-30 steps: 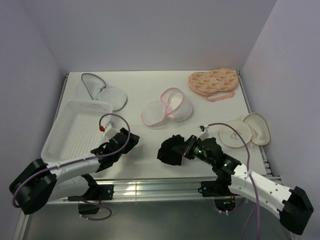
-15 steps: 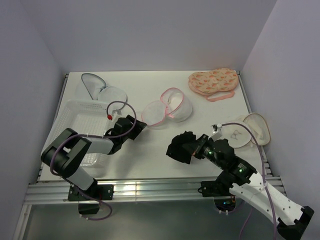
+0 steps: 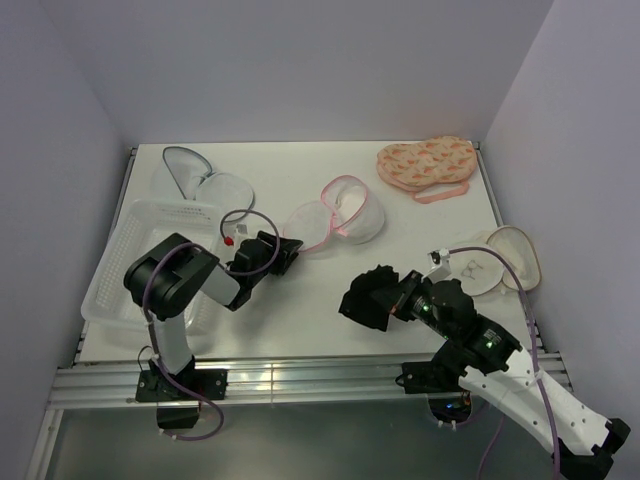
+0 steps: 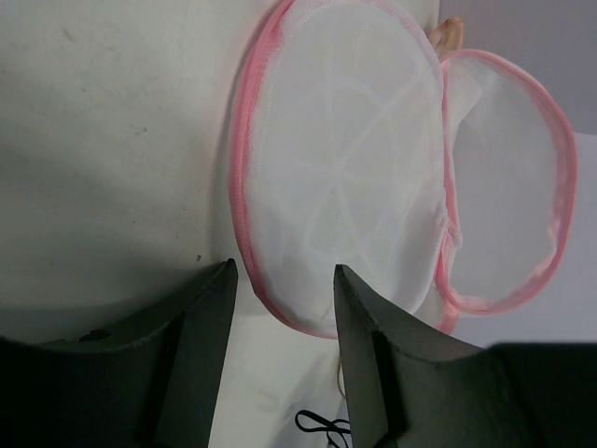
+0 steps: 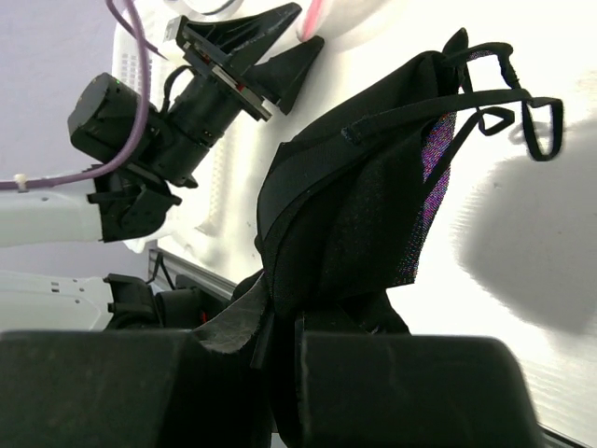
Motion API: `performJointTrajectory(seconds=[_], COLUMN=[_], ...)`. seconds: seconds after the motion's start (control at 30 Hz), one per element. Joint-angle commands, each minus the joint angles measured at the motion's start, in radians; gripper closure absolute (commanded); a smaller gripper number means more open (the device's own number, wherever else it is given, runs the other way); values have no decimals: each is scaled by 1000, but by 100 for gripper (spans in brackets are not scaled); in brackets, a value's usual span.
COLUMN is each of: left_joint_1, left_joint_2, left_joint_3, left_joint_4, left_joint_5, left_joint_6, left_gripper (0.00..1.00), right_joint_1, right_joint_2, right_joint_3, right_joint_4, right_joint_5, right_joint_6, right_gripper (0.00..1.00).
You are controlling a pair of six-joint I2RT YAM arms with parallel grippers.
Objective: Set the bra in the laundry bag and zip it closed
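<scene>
The laundry bag (image 3: 337, 214), white mesh with pink trim, lies open as a clamshell at mid table. In the left wrist view its near half (image 4: 345, 168) fills the top, and the pink rim dips between my fingertips. My left gripper (image 3: 287, 248) (image 4: 283, 273) is open at the bag's left edge, jaws apart on either side of the rim. The black bra (image 3: 368, 297) (image 5: 364, 187) hangs bunched from my right gripper (image 3: 398, 300) (image 5: 284, 327), which is shut on it in front of and right of the bag. Its straps (image 5: 522, 117) dangle loose.
A white perforated tray (image 3: 140, 262) sits at the left. Behind it lies a white mesh pouch with grey trim (image 3: 205, 182). An orange patterned pouch (image 3: 426, 163) is at the back right, and a cream pouch (image 3: 492, 262) lies near the right edge.
My left arm has swung forward and right, bringing its gripper to the bag's rim, with the jaws a little narrower. My right gripper has drawn the bra slightly to the right.
</scene>
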Motion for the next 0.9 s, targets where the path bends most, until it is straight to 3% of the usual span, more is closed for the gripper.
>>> performJointTrajectory(seconds=[0.0, 0.23, 0.47, 0.7, 0.87], left_joint_1=[2, 3, 5, -14, -57], left_joint_2=[69, 149, 158, 32, -92], left_joint_3=[-42, -56, 2, 105, 154], left_joint_4=[131, 254, 234, 49, -130], left_joint_5=[-10, -19, -18, -42, -93], left_joint_6=[-85, -130, -95, 62, 180], left_gripper=[47, 53, 72, 99, 100], right_joint_1=[-6, -6, -8, -8, -6], right_joint_2=[-18, -32, -41, -57, -67], right_joint_3=[61, 75, 85, 102, 131], right_joint_4=[-16, -42, -59, -74, -100], right_joint_5=[25, 30, 35, 42, 58], right_joint_6=[-15, -15, -15, -14, -21], right_gripper=[100, 100, 100, 100, 100])
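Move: The laundry bag's open lid has its near, pink-zipped edge almost between the left fingertips, about 1 cm ahead, 2 cm right and 1 cm below. The bag body stands some 8 cm ahead and 13 cm right, the grey bag's disc about 12 cm ahead and 16 cm left, and the raised bra roughly 15 cm back, 15 cm right and 9 cm up. From the right hand, that lid edge is around 18 cm ahead, 16 cm left and 13 cm below. With a small roll that lowers its left side and then turns back, the left hand eases about 1 cm down and forward onto the lid's near edge while its half-open fingers close and pinch the pink zipper rim, then it lifts some 4 cm, drawing the rim up and a little to the right and forward. The right hand keeps the bra pinched in its shut fingers, drifting about 2 cm up and 1 cm right. ##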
